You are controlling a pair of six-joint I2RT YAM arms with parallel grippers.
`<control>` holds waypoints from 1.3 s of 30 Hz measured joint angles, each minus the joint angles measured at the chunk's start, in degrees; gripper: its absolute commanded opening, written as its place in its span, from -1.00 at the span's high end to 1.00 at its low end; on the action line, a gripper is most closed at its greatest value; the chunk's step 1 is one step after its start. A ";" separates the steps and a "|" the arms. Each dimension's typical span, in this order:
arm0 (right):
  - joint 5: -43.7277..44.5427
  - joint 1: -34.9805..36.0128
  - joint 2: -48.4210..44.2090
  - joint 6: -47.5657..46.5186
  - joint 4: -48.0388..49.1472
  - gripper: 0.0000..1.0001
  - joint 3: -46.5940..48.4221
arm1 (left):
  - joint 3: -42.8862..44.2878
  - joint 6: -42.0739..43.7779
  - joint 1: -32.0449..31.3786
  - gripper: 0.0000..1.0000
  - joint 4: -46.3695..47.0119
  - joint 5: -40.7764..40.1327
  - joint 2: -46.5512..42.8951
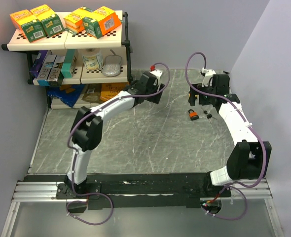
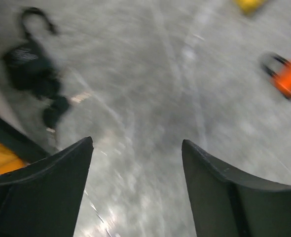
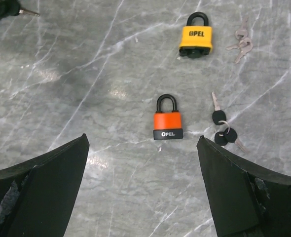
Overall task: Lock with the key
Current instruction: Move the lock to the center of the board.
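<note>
An orange padlock point(image 3: 168, 121) with its black shackle closed lies flat on the marble table, ahead of my right gripper point(image 3: 143, 139). That gripper hangs open above the table with nothing between its fingers. Black-headed keys point(image 3: 222, 129) on a ring lie just right of the padlock. In the top view the padlock point(image 1: 193, 114) and the keys point(image 1: 208, 116) lie just in front of the right gripper point(image 1: 199, 98). My left gripper point(image 2: 137, 141) is open and empty over bare table. Its view is blurred, with the orange padlock point(image 2: 288, 79) at the far right.
A yellow padlock point(image 3: 196, 37) and silver keys point(image 3: 240, 42) lie beyond the orange one. A black padlock point(image 2: 29, 64) with a dark key point(image 2: 54, 111) beside it lies left of the left gripper. A shelf rack point(image 1: 71, 49) with boxes stands at the back left.
</note>
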 measured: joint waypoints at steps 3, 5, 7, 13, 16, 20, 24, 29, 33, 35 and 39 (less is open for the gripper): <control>-0.74 0.00 -0.44 -0.11 -0.15 -0.99 -0.90 | 3.37 0.00 0.02 -0.37 1.53 -7.32 4.44; -1.14 0.00 -0.48 -0.22 -0.39 -0.99 -1.64 | 4.24 2.62 -0.11 -0.32 2.86 -11.58 6.49; -1.49 0.00 -0.63 -0.37 -0.63 -0.99 -2.49 | 4.68 6.29 -0.42 -0.27 4.22 -15.50 8.48; -2.29 0.00 -2.03 -0.85 -1.49 -0.99 -3.89 | 6.23 15.54 -0.74 -0.15 5.40 -23.04 14.19; -2.91 0.00 -2.69 -0.96 -1.68 -0.99 -3.96 | 6.34 17.84 -0.15 -0.09 4.98 -24.46 16.04; -3.23 0.00 -2.91 -1.11 -1.95 -0.99 -3.98 | 7.23 19.43 1.36 -0.04 4.46 -25.38 18.21; -3.26 0.00 -2.99 -1.29 -2.19 -0.99 -4.00 | 8.09 19.41 2.71 -0.02 3.67 -25.31 19.63; -3.26 0.00 -3.34 -1.31 -2.32 -0.99 -4.55 | 8.07 19.23 3.74 0.00 3.98 -24.39 19.71; -3.32 0.00 -3.34 -1.29 -2.54 -0.99 -4.68 | 8.24 19.23 3.65 0.01 3.98 -23.28 19.82; -3.45 0.00 -3.34 -1.29 -2.56 -0.99 -4.68 | 9.07 19.23 3.65 0.03 3.98 -23.06 20.31; -3.67 0.00 -3.34 -1.29 -2.56 -0.99 -4.68 | 10.03 19.23 3.76 0.07 4.57 -22.69 21.59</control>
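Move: Beside the shelf, the black lock lies about 15 cm ahead of the left hand, 9 cm to its left and some 13 cm below. Its bunch of keys lies on the near side of it, roughly 10 cm ahead and 8 cm left of the hand; the orange bag on the bottom shelf is some 13 cm ahead and 21 cm left. From the right hand the black lock is about 17 cm ahead and 27 cm to the left, well below. Sinking about 11 cm while reaching 9 cm forward and 8 cm left, the left hand comes down to the key bunch just short of the black lock, slowing near the table. On the way it swings and rolls some 30 degrees so the fingers point straight ahead and down, and they narrow from mostly open to half open around the keys. The right hand, empty and open, backs off 3 cm. ##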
